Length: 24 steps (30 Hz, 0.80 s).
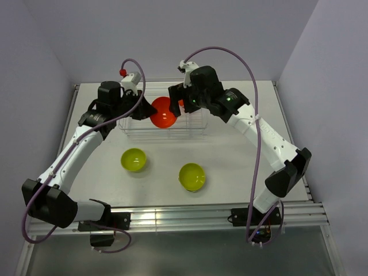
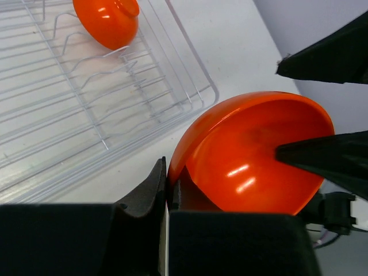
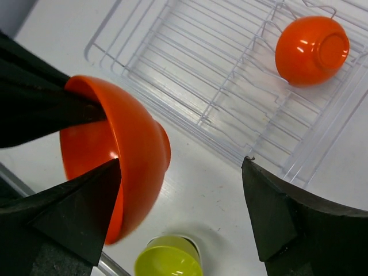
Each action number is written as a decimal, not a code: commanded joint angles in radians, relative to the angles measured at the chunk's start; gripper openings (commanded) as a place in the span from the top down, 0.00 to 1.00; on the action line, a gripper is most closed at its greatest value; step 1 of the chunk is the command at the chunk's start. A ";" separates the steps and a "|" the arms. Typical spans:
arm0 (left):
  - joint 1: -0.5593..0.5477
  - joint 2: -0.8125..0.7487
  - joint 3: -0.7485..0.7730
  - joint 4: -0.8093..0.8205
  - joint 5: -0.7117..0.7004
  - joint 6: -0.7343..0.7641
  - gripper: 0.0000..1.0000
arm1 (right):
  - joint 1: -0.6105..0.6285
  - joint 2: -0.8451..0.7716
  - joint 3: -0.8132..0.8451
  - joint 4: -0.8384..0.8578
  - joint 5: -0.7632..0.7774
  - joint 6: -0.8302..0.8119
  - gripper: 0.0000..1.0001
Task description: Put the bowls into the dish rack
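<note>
An orange bowl [image 1: 163, 113] hangs tilted in the air over the front of the dish rack [image 1: 192, 130]. My left gripper [image 2: 167, 192] is shut on its rim, one finger inside and one outside. My right gripper [image 3: 183, 163] stands open beside the same bowl [image 3: 135, 152]; one finger reaches into the bowl's hollow [image 2: 253, 155] and the other is well clear of it. A second orange bowl [image 3: 310, 49] lies on its side among the rack's prongs [image 2: 109, 22]. Two lime-green bowls [image 1: 133, 159] [image 1: 192, 176] sit upright on the table in front of the rack.
The wire rack [image 2: 69, 98] lies at the back middle of the white table [image 1: 230, 167]. Purple cables loop over both arms. One green bowl [image 3: 169, 261] sits well in front of and far below my right gripper. Grey walls close in on three sides.
</note>
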 commanded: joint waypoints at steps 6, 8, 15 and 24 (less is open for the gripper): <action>0.097 -0.095 -0.126 0.333 0.285 -0.193 1.00 | -0.034 -0.132 0.006 0.063 -0.312 0.064 0.09; 0.103 -0.114 -0.155 0.416 0.325 -0.236 1.00 | -0.033 -0.138 -0.004 0.075 -0.378 0.096 0.09; 0.123 -0.146 -0.267 0.658 0.396 -0.429 1.00 | -0.040 -0.122 0.027 0.086 -0.458 0.162 0.09; 0.162 -0.152 -0.381 0.967 0.446 -0.653 1.00 | -0.057 -0.155 0.006 0.123 -0.544 0.248 0.08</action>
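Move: Held by its rim in the left fingers, the orange bowl has its middle about 5 cm right of the left hand. From the open right hand it lies about 5 cm to the left, 4 cm back and 1 cm lower. Below, the rack's middle is about 17 cm ahead of the right hand and 6 cm left; the bowl already racked is some 19 cm ahead and 3 cm right, while the nearer green bowl sits 16 cm back, 7 cm right. Backing up and away from its old place at the bowl, the right hand goes about 7 cm back, 7 cm up and a little left, fingers wide open, its left side rolling up and turning counter-clockwise to face the bowl. The left hand keeps its rim pinch, rises about 5 cm while drawing back 3, and rolls some 30 degrees, right side up. ##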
